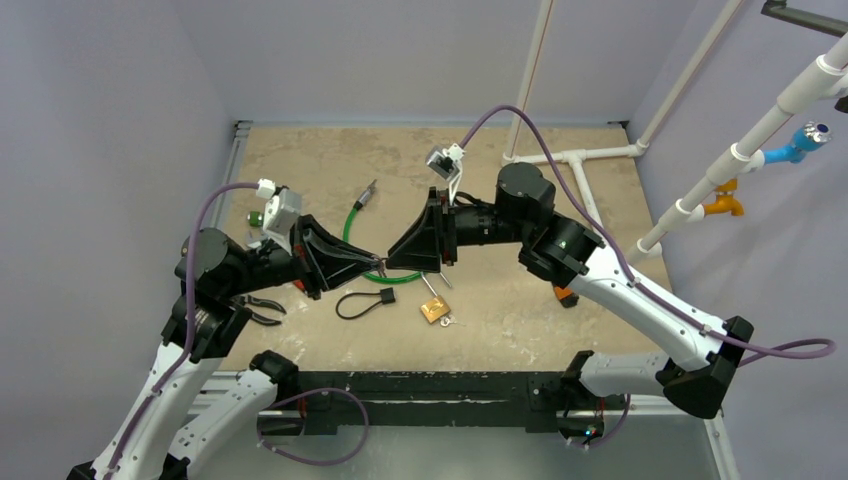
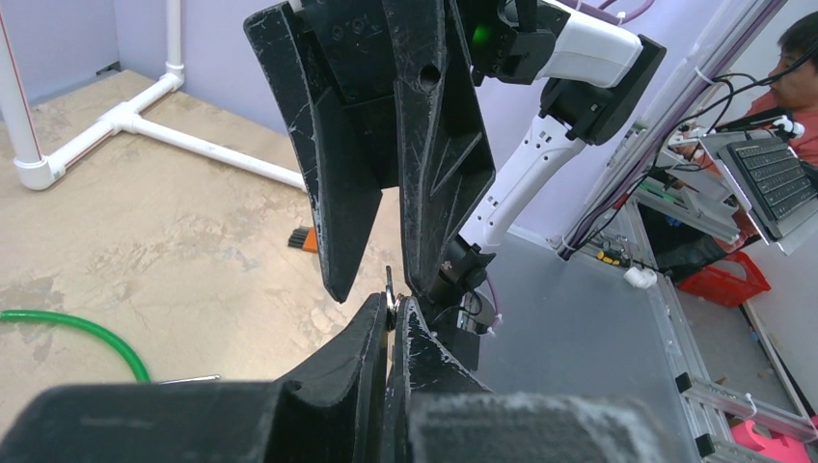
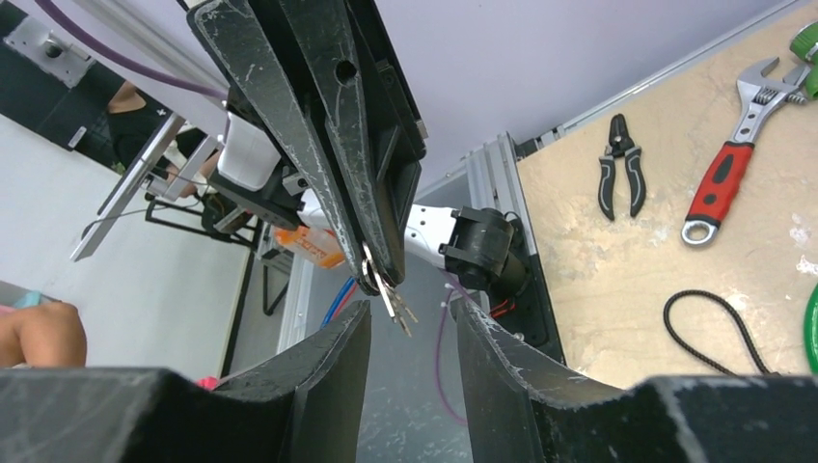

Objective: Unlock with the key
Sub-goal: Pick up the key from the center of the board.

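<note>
A small bunch of keys (image 3: 394,300) is pinched in my left gripper (image 2: 391,307), which is shut on it; the key blades stick out past the fingertips. In the top view the left gripper (image 1: 372,264) meets my right gripper (image 1: 394,262) tip to tip above the table. My right gripper (image 3: 410,323) is open, its two fingers on either side of the hanging key blades and not touching them. The brass padlock (image 1: 434,311) lies on the table just below and right of the two grippers, untouched.
A black cable loop (image 1: 362,302) lies left of the padlock. A green cable (image 1: 350,225) curves behind the grippers. Pliers (image 1: 258,305) and a red-handled wrench (image 3: 723,174) lie at the left. White pipes (image 1: 575,155) cross the back right.
</note>
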You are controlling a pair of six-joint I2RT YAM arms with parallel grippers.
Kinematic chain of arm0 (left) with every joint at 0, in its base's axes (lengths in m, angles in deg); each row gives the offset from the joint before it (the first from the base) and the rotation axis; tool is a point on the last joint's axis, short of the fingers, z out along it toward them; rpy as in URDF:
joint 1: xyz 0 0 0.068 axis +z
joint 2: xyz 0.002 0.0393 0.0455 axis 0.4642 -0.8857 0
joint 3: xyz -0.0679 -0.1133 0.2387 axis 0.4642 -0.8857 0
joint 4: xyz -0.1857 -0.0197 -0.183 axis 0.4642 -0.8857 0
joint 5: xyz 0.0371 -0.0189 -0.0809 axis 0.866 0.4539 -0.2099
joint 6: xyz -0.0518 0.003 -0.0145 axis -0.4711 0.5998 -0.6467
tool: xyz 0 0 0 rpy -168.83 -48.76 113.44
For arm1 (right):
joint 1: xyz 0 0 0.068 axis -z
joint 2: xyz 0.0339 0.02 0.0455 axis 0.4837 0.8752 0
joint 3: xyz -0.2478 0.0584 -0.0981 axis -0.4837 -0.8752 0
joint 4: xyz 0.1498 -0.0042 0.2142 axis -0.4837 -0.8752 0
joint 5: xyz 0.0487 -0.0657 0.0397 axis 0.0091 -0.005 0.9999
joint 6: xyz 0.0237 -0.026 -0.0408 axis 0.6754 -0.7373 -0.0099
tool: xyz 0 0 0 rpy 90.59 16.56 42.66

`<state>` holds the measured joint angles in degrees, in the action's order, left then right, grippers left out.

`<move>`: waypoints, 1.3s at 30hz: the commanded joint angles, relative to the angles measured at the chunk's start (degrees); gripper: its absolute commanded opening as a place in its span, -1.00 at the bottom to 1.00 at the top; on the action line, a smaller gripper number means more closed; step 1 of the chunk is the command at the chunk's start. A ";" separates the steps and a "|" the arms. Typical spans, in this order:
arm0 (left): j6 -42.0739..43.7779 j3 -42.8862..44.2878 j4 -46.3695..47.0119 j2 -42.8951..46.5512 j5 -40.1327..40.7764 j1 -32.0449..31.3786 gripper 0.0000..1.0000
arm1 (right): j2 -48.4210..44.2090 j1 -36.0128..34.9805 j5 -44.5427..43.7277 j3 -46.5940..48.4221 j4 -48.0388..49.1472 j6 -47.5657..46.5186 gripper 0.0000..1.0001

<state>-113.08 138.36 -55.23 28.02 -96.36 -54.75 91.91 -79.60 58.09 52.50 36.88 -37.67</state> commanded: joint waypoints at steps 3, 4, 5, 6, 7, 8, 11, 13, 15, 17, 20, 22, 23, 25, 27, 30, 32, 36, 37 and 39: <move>0.17 2.20 1.82 -0.03 -0.40 0.30 -1.00 | -0.83 -0.04 -0.44 1.39 6.84 1.43 -0.38; 0.16 2.22 1.82 -0.03 -0.40 0.30 -1.00 | -0.65 -0.08 -0.01 1.26 7.51 1.59 -0.56; 0.14 2.24 1.83 -0.07 -0.36 0.29 -1.00 | -0.48 -0.13 0.41 1.16 7.72 1.79 -0.68; 0.14 2.23 1.83 0.02 -0.37 0.29 -1.00 | -0.35 -0.13 0.57 1.02 8.53 2.09 -0.80; 0.26 2.26 1.83 0.05 -0.27 0.34 -1.00 | -0.24 -0.13 0.57 0.77 9.40 2.46 -0.91; 0.31 2.33 1.83 0.14 -0.18 0.34 -1.00 | -0.16 -0.13 0.63 0.62 9.65 2.67 -1.00; 0.57 2.46 1.74 0.15 -0.06 0.29 -1.00 | -0.30 -0.15 0.57 0.20 9.57 2.77 -1.00; 0.67 2.48 1.60 0.14 -0.13 0.29 -1.00 | -0.63 -0.09 -0.03 0.06 9.15 2.76 -1.00; 0.96 2.26 1.51 0.14 -0.42 0.29 -1.00 | -1.12 -0.08 -0.43 0.25 8.60 2.52 -1.00; 1.98 1.97 0.76 0.00 -1.43 0.29 -1.00 | -1.09 -0.15 -0.50 1.44 6.74 1.22 -1.00; 5.92 1.51 -2.88 -0.67 -3.56 0.29 -0.53 | 0.43 -0.13 -1.71 6.56 -0.69 -3.33 -1.00; 9.33 1.61 -6.96 -1.67 -5.14 0.29 -0.22 | 1.71 -0.13 -1.06 9.43 -4.65 -6.28 -1.00; 10.88 1.59 -8.68 -2.01 -5.82 0.29 0.01 | 2.23 -0.13 -0.17 10.64 -6.32 -7.85 -1.00; 13.06 0.94 -9.77 -1.70 -6.54 0.33 0.55 | 2.84 -0.30 1.77 12.00 -8.69 -10.48 -1.00; 15.20 0.71 -10.61 -1.44 -7.79 0.29 0.93 | 3.41 -0.31 1.28 13.71 -12.32 -13.22 -1.00; 20.25 2.40 -14.52 -1.82 -8.45 0.29 1.00 | 4.63 -0.79 0.88 16.52 -18.20 -17.18 -1.00; 25.34 5.10 -18.19 -1.95 -7.51 0.29 1.00 | 5.77 -2.20 -0.61 19.12 -23.50 -21.66 -1.00; 34.61 9.29 -23.36 -2.73 -6.46 0.29 1.00 | 10.00 -4.66 -4.18 24.94 -35.50 -27.76 -1.00; 35.50 9.90 -23.57 -2.87 -6.01 0.29 1.00 | 11.24 -5.48 -5.20 26.57 -37.83 -29.00 -1.00; 37.51 11.29 -24.66 -3.37 -5.82 0.29 1.00 | 13.58 -7.47 -7.93 29.54 -41.82 -30.76 -1.00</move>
<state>-84.95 145.38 -76.54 25.22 -102.30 -54.67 102.30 -84.24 55.09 76.25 7.26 -60.71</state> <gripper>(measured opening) 0.998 0.004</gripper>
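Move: The key already sits in the left hand's shut fingertips, about 1 cm to the right of that hand's point. From the right hand, whose fingers are part open, the key is some 2 cm to the left and a centimetre higher, level fore and aft. Far below the right hand, about 39 cm down, the padlock lies roughly 9 cm ahead and 6 cm right; the black cable lock lies about 10 cm ahead and 8 cm left. The right fingers shut on the key while that hand rises about 2 cm; only then do the left fingers, almost still until now, open wide and let go. The left hand sinks some 4 cm and comes partly back up, its tips dipping about 15 degrees. The right keeps its pinch, rises another centimetre, then sinks about 3 cm, fingertips also tilting down. ##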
